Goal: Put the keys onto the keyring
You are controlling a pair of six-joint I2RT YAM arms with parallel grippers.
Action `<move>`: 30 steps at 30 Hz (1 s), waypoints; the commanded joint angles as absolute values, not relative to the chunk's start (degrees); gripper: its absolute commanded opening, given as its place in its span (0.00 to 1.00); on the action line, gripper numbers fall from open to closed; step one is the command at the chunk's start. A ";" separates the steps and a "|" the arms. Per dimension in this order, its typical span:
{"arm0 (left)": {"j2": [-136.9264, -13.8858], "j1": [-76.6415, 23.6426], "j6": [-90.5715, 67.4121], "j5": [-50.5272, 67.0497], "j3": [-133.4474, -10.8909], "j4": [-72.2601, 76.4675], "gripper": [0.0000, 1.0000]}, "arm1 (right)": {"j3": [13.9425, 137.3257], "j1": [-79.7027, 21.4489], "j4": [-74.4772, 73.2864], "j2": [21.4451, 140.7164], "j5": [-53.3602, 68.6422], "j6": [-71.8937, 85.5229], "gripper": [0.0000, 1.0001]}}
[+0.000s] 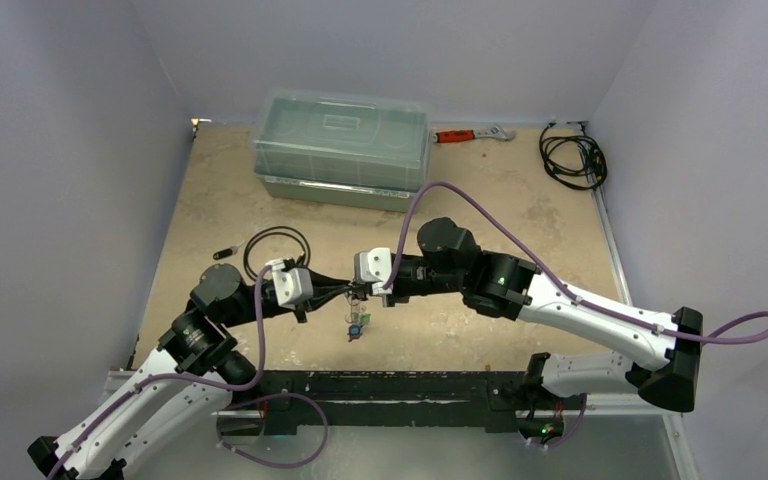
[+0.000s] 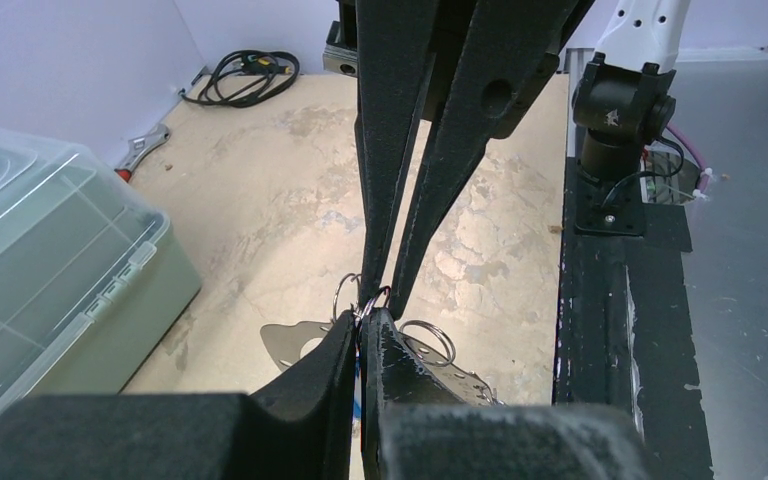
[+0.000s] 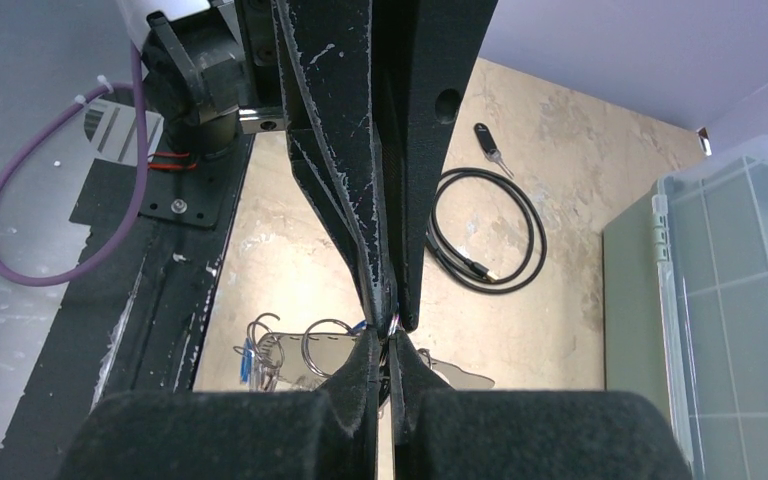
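Observation:
My two grippers meet tip to tip over the near middle of the table. The left gripper [image 1: 338, 291] [image 2: 368, 318] is shut on a small wire ring [image 2: 345, 292] that curls out beside its tips. The right gripper [image 1: 364, 291] [image 3: 390, 342] is shut too, pinching the same thin wire from the other side. Just beneath them is the flat silver-grey keyring [image 2: 438, 365] [image 3: 345, 352] with small holes along its rim; I cannot tell whether it rests on the table. Keys with blue tags [image 3: 248, 358] [image 1: 357, 325] are bunched at its near end.
A clear lidded plastic box [image 1: 340, 145] stands at the back. An orange-handled wrench [image 1: 472, 134] and a black cable coil [image 1: 572, 160] lie at the back right. A thin black cable loop [image 1: 278, 245] and a black fob [image 1: 225, 251] lie at the left.

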State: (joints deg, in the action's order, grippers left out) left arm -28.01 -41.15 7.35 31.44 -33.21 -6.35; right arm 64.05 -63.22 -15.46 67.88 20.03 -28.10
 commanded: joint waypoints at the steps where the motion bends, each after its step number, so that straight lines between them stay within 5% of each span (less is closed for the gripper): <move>1: -27.10 -41.14 7.44 36.55 -34.52 -1.00 0.00 | 65.02 -63.19 -13.05 66.49 17.02 -30.18 0.00; 11: -24.43 -41.17 8.21 42.05 -33.34 2.06 0.19 | 62.03 -63.28 -9.26 62.01 13.81 -30.92 0.00; 18: -23.13 -41.13 8.26 45.17 -32.70 3.40 0.20 | 61.74 -63.28 -8.59 60.45 13.30 -31.45 0.00; 26: -22.33 -41.14 8.73 38.45 -32.77 2.35 0.43 | 58.58 -63.28 -2.63 56.40 16.02 -30.29 0.00; 30: -22.75 -41.16 9.12 33.28 -33.28 1.01 0.42 | 58.79 -63.28 -2.81 56.15 17.49 -29.83 0.00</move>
State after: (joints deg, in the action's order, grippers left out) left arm -22.72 -41.01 8.47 38.72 -32.97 0.99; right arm 58.02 -63.31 -8.95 57.65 15.14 -30.09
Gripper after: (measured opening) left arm 0.434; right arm 0.007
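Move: The keyring is pinched between both hands' fingertips, right at the left hand's point. From there the bunch of keys and tags hangs about 12 cm below, 1 cm to the right. On the table, some 27 cm down, the black cable lies about 24 cm ahead and 18 cm left, with the black-tagged key level with it and 11 cm farther left. The right hand has the keyring at its own point too. Upward go both hands with the keyring between them, easing back slightly; then the left fingers open to nearly half and let go, that hand ending about 4.5 cm higher and 3 cm back, tilted some 10 degrees. The right hand keeps its pinch, nudges forward, then carries the keyring right and further up, about 4 cm up and 3 cm right overall, its fingertips tipping upward. ##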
